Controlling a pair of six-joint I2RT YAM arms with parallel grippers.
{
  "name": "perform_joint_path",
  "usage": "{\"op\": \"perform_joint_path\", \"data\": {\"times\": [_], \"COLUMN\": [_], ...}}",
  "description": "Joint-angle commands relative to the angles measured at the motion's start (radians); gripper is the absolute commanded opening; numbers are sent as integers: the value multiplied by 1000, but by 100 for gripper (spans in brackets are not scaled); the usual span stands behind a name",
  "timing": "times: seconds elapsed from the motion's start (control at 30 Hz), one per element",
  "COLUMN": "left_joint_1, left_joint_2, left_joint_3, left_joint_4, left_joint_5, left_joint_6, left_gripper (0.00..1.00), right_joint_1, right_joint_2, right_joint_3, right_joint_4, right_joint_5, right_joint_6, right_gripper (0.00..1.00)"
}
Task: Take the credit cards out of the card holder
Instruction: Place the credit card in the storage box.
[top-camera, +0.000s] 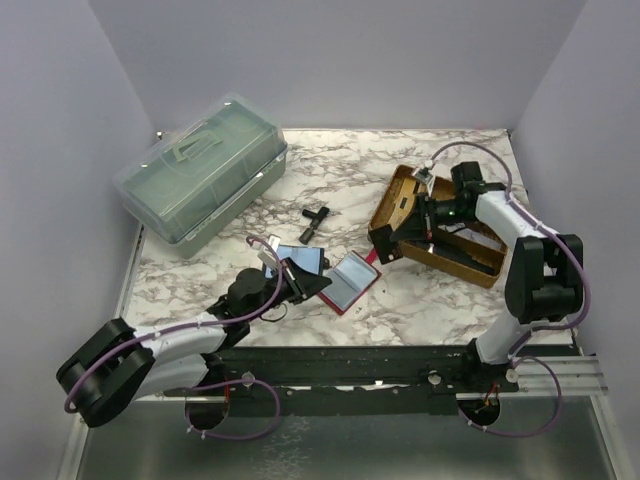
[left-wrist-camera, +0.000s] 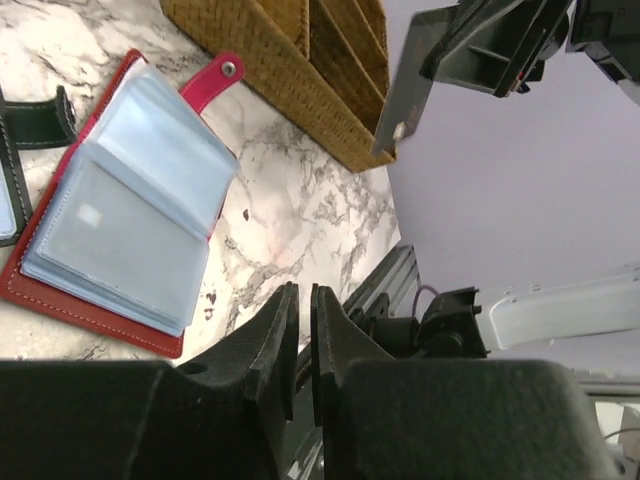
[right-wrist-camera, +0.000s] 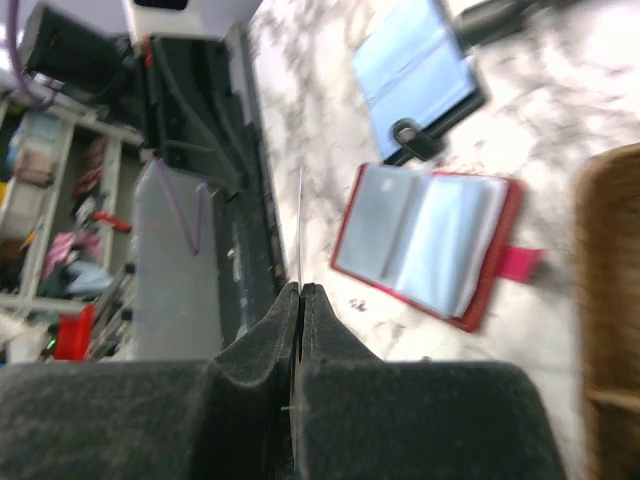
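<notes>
The red card holder (top-camera: 352, 282) (left-wrist-camera: 120, 220) (right-wrist-camera: 430, 245) lies open on the marble table, with no cards showing in its clear sleeves. A black card holder (top-camera: 300, 258) (right-wrist-camera: 415, 65) lies open just left of it. My right gripper (top-camera: 392, 235) (right-wrist-camera: 301, 288) hangs above the table right of the red holder. It is shut on a thin grey credit card (left-wrist-camera: 405, 90) (right-wrist-camera: 301, 220), which shows edge-on in the right wrist view. My left gripper (top-camera: 318, 284) (left-wrist-camera: 303, 290) hovers low beside the red holder's near left corner, its jaws a narrow slit apart with nothing between them.
A wicker basket (top-camera: 440, 255) (left-wrist-camera: 290, 70) with dividers sits at the right, behind my right gripper. A green lidded plastic box (top-camera: 200, 175) stands at the back left. A small black object (top-camera: 316, 222) lies mid-table. The black rail (top-camera: 380, 365) runs along the near edge.
</notes>
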Motion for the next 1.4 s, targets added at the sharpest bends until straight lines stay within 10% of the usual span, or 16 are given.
{"op": "perform_joint_path", "data": {"times": [0.0,0.33,0.67,1.37], "left_joint_1": [4,9,10,12], "left_joint_2": [-143,-634,-994,-734], "left_joint_3": [49,65,-13,36], "left_joint_4": [-248,-707,-909,-842], "left_joint_5": [-125,-435,-490,-422], "left_joint_6": [36,90,-77,-62], "left_gripper": [20,97,99,99], "right_joint_1": [-113,-351,-359,-334], "right_joint_2": [37,129,175,158], "right_joint_3": [141,410,433,287], "right_joint_4": [-220,-397,-450,-475], "right_joint_5": [101,429,520,581], "right_joint_6": [-216,-495,-683,-825], "right_gripper": [0,0,0,3]}}
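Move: The right hand already pinches a black card; the pile of black cards in the storage box's near compartment lies about 14 cm to its right, 5 cm ahead and 13 cm below. The silver cards are some 6 cm beyond that pile, and the open red card holder is about 15 cm left of the right hand and 7 cm back. From the left hand, the pile is roughly 34 cm right and 12 cm ahead. Right hand carries its card about 18 cm right, tipping down over the black cards; left withdraws leftward, opening. ##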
